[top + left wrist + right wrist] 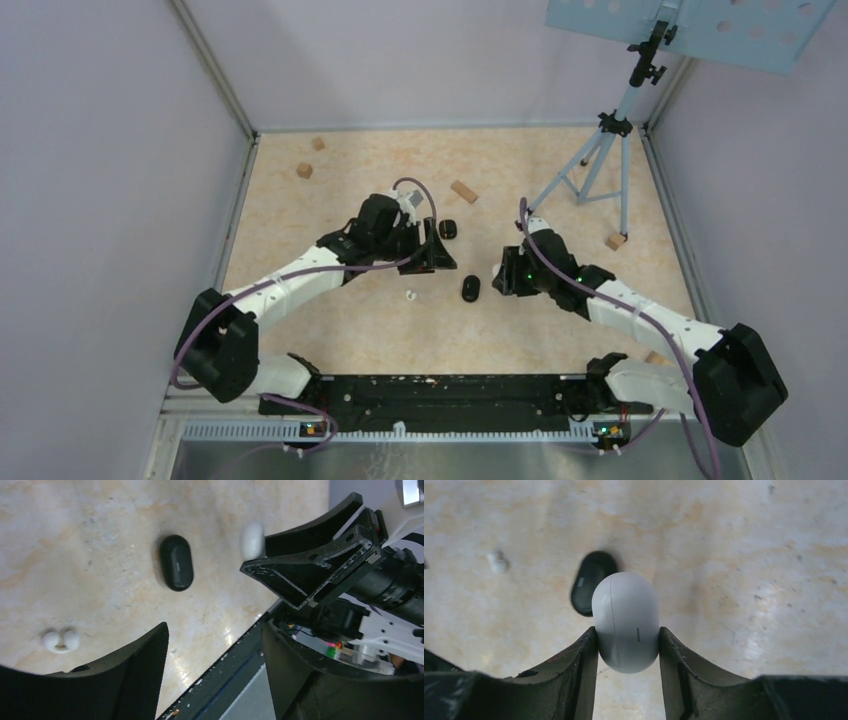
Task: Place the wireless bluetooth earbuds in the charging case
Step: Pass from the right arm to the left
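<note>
A white oval charging case (626, 622) sits between the fingers of my right gripper (628, 635), which is shut on it, both pads touching its sides. It also shows in the left wrist view as the white case (252, 539) at the tip of the right gripper (280, 562). Two white earbuds (61, 640) lie together on the table; in the top view the white earbuds (411, 295) lie left of a black oval case (471, 288). My left gripper (215, 630) hangs open and empty above the table, behind the earbuds (498, 561).
A small black object (447, 229) lies by the left gripper (437, 252). Tan wooden blocks (463, 190) are scattered at the back and the right. A tripod (600, 160) stands at the back right. Walls enclose the table.
</note>
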Controlling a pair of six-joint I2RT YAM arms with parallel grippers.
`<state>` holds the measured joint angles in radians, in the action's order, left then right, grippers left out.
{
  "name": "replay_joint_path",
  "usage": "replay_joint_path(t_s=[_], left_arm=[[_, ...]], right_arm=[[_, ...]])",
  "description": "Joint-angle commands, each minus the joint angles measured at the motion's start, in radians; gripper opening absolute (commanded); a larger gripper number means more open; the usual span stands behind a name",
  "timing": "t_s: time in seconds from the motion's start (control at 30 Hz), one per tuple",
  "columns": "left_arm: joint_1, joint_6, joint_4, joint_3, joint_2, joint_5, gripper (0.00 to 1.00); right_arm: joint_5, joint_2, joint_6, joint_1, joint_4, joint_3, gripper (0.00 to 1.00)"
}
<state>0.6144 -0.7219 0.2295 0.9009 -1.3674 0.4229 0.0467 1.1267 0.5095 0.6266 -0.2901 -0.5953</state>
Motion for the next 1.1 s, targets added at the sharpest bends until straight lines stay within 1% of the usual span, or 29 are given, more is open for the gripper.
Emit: replay_joint_path(t_s=[0.0,0.1,0.23,0.4,0.5,0.57,0.67,0.77,0.87,0.97,1.0,1.03,1.07], left_arm=[[-0.008,-0.105,-0.178,-0.014,-0.034,0.153,0.73],[-0.009,-0.18,-0.314,-0.055,-0.079,0.221,0.74],[-0.01,-0.24,-0.405,-0.086,-0.108,0.247,0.71],[-0.01,-0.232,-0.39,-0.09,-0.124,0.231,0.65],[-0.007,-0.246,-0.426,-0.108,-0.133,0.249,0.65],[-0.006,-0.249,-0.44,-0.109,-0.145,0.263,0.63],[0.004,-0.25,-0.458,-0.109,-0.16,0.279,0.59],[0.017,-0.251,-0.464,-0.102,-0.175,0.286,0.5],[0.022,-0.251,-0.464,-0.1,-0.18,0.286,0.39],[0.024,-0.252,-0.466,-0.105,-0.175,0.277,0.23],[0.024,-0.252,-0.461,-0.106,-0.172,0.275,0.16],[0.023,-0.251,-0.454,-0.105,-0.167,0.267,0.11],[0.021,-0.249,-0.447,-0.107,-0.16,0.259,0.05]], right_arm=[[-0.157,-0.041,-0.063,0.044,0.174,0.002,0.22],[-0.184,-0.041,-0.076,0.088,0.234,-0.006,0.21],[-0.197,-0.031,-0.079,0.125,0.268,-0.023,0.2],[-0.216,-0.022,-0.075,0.141,0.284,-0.033,0.2],[-0.227,0.001,-0.085,0.151,0.283,-0.045,0.19],[-0.229,0.01,-0.084,0.157,0.315,-0.049,0.19],[-0.242,0.011,-0.07,0.159,0.337,-0.045,0.18],[-0.242,0.009,-0.064,0.163,0.352,-0.041,0.18],[-0.241,0.008,-0.064,0.165,0.352,-0.041,0.18],[-0.254,0.002,-0.07,0.166,0.357,-0.037,0.18],[-0.252,0.001,-0.073,0.166,0.35,-0.039,0.19],[-0.243,-0.002,-0.072,0.166,0.341,-0.042,0.26],[-0.233,-0.008,-0.071,0.166,0.332,-0.043,0.41]])
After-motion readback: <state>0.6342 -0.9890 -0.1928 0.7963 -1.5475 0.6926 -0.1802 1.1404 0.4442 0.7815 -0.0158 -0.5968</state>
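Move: The white case is already in my right fingers; my left gripper, waiting open, is about 14 cm to the left and 6 cm higher, roughly level fore and aft. From my left hand the white case is therefore some 14 cm to the right and 6 cm below. On the table about 12 cm beneath my left hand lie the black case, 8 cm right, the white earbuds, 5 cm left and 1 cm back, and the other black case, 14 cm ahead and 3 cm right. I carry the white case with my right hand about 9 cm left, rising some 4.5 cm and drawing back slightly, over the black case to my left gripper, swinging the fingers leftward and flatter. My left hand comes about 5 cm right to meet it, turning its fingers more to the right, then shuts them on the white case while the right keeps its pinch. ##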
